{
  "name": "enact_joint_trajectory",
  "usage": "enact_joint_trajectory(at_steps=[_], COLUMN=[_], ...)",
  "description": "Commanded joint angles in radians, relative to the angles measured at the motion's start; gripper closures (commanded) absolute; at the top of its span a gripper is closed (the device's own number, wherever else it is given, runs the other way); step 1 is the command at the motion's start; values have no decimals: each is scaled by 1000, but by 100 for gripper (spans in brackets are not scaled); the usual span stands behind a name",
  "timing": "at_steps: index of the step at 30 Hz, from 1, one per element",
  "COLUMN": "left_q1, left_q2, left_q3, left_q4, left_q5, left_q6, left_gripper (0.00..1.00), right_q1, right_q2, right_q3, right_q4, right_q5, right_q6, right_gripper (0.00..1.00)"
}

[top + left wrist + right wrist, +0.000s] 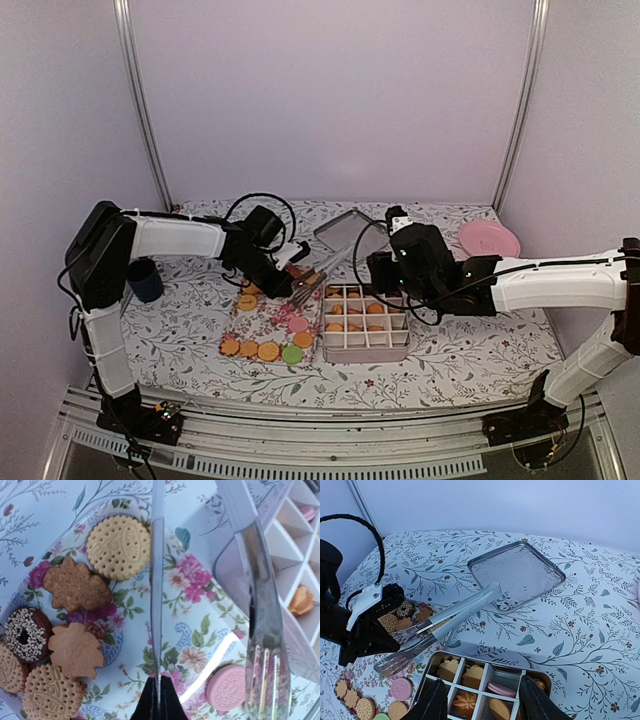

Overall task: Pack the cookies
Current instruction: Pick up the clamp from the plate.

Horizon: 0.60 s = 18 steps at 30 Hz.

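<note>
Loose cookies (265, 350) lie on a floral tray (262, 318); seen close, they include a round golden one (118, 547), a seeded chocolate ring (25, 632) and a pink one (226, 686). More cookies (467, 703) fill a divided tin box (365, 345). My left gripper (275, 270) (159, 695) is shut on one thin arm of metal tongs (157, 580) above the tray. The tongs' other arm (262, 610) hangs free beside it. My right gripper (385, 290) (482, 702) is open over the box's far compartments, with nothing held.
A square metal lid (345, 230) lies behind the box. A large pink plate (490, 238) sits at the back right, a dark blue cup (145, 280) at the left. The tongs (455, 610) reach from the tray toward the lid.
</note>
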Motion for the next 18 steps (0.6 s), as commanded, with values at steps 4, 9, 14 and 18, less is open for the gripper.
enact_joint_trajectory(at_steps=[4,9,14,18], left_q1=[23,74,97,97], left_q2=[-109,-195,-300,-347], left_q3=[49,122,119,89], left_q4=[-44,-132,-154,-154], left_q5=[169,405,615,768], left_q6=[74,174,237,243], left_gripper=[100,100,100,100], right_q1=[-1,-34,-104,-127], right_q2=[-81,-211,-305,-281], right_q3=[-27,-163,-299,-285], right_q4=[93,366,638,730], right_q5=[-60,-290,-577,-769], right_q6=[-10,-43,-49,-49], right_gripper=[33,1,1,1])
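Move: The clamp is already pinched near its head in the left hand, a few centimetres over the plate. The open right gripper it seems bound for is about 22 cm to the right, 3 cm back and 15 cm higher. From the left hand the cookie box lies some 16 cm right and 5 cm back, the metal tray about 14 cm right and 16 cm ahead. From the right hand, the clamp's middle is roughly 12 cm left, 6 cm ahead and 13 cm down. Keeping its pinch on the clamp, the left hand hoists it about 18 cm, slowly then faster, easing back some 4 cm at the end, while the wrist rolls its fingers from down towards the right arm. The right hand, holding nothing, rises some 9 cm and draws back about 4 cm, swinging its fingers left and spreading them from half to wide open. ##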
